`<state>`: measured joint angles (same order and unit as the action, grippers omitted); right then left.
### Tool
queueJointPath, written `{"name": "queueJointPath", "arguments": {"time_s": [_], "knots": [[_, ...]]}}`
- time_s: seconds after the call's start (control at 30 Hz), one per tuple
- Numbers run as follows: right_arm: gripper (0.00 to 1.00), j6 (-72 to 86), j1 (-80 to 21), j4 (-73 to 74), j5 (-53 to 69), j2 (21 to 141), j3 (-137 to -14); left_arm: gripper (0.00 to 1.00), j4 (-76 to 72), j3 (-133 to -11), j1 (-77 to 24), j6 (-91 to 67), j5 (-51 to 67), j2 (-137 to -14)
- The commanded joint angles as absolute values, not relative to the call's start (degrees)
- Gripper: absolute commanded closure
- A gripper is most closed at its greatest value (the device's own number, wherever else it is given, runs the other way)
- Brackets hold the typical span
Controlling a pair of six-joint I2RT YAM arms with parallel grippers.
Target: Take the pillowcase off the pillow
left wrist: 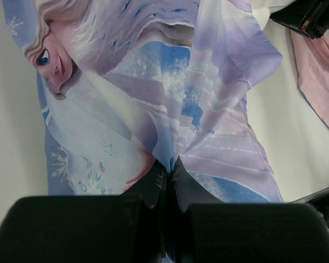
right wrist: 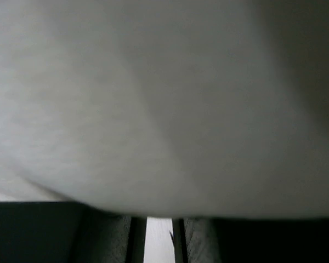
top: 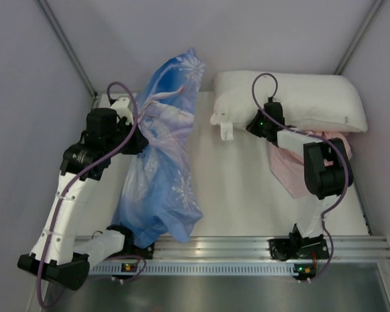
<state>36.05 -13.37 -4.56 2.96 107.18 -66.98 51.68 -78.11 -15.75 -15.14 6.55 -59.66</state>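
The light blue pillowcase (top: pixel 161 175) with the ice-princess print hangs bunched from my left gripper (top: pixel 138 138), its lower end resting on the table's near edge. In the left wrist view the gripper (left wrist: pixel 170 163) is shut on a fold of the pillowcase (left wrist: pixel 153 82). No speckled pillow shows; I cannot tell whether one is inside the case. My right gripper (top: pixel 260 123) is at the front edge of a white pillow with a corner tag (top: pixel 292 97). In the right wrist view that pillow (right wrist: pixel 164 98) fills the frame and the gripper (right wrist: pixel 153 216) is nearly closed on it, fingertips hidden.
A pale pink cloth (top: pixel 292 170) lies under my right arm and also shows in the left wrist view (left wrist: pixel 318 76). The pillow's small white tag (top: pixel 226 132) hangs over the table. Grey walls close in at the back and sides. A metal rail (top: pixel 247 247) runs along the near edge.
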Motion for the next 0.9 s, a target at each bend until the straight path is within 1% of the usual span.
{"name": "queueJointPath", "arguments": {"time_s": [0.0,0.07,0.1,0.17,0.2,0.3,0.37,0.47,0.6,0.87], "knots": [[0.78,32.79,-10.81,-2.11,4.55,103.63,-65.83,1.0,46.23,-80.94,-15.82,-15.47,11.94,-56.69],[0.58,30.94,-12.38,-2.37,8.08,101.26,-64.52,1.0,46.23,-81.91,-15.73,-15.12,14.58,-56.43],[0.44,30.24,-13.18,-2.72,8.0,99.94,-63.55,1.0,46.23,-83.22,-15.82,-15.12,14.94,-55.82],[0.34,28.92,-15.63,-4.48,6.6,95.81,-60.39,1.0,46.23,-84.37,-15.82,-15.2,15.2,-54.94],[0.24,28.74,-16.25,-4.74,6.07,93.54,-59.6,1.0,46.06,-85.07,-15.73,-15.21,15.47,-53.97],[0.14,28.83,-18.63,-4.31,5.98,88.45,-57.22,1.0,45.09,-85.69,-15.73,-15.55,19.41,-52.3],[0.12,29.35,-20.56,-3.08,5.89,85.09,-55.38,1.0,43.16,-84.82,-15.82,-16.87,25.1,-50.9],[0.09,30.58,-22.76,-2.38,5.97,76.58,-51.6,1.0,42.37,-83.77,-15.82,-18.54,31.09,-49.05],[0.04,32.43,-23.55,-3.25,10.27,62.71,-46.5,1.0,42.36,-82.27,-15.82,-19.68,35.4,-45.89],[0.02,34.8,-23.56,4.13,13.88,42.29,-42.28,1.0,42.45,-78.05,-15.82,-22.06,36.91,-39.03]]}}
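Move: The pillowcase hangs gathered in the left fingers, its middle about 10 cm below that hand, 5 cm to its right and 2 cm ahead. From the right hand that middle lies some 30 cm left, 19 cm back and 12 cm higher. The pillow's middle is roughly 13 cm ahead and 16 cm right of the right hand, at about its height; the pink cloth lies some 11 cm back, 22 cm right and 7 cm lower. The pillowcase, still pinched shut in the left fingers, is drawn back about 12 cm, lifted and shifted a little right while the left wrist turns clockwise. The right hand comes away from the pillow's near edge, spreads its fingers wide, then rises and draws back some 20 cm each way towards the pillowcase, fingertips tilting up. ##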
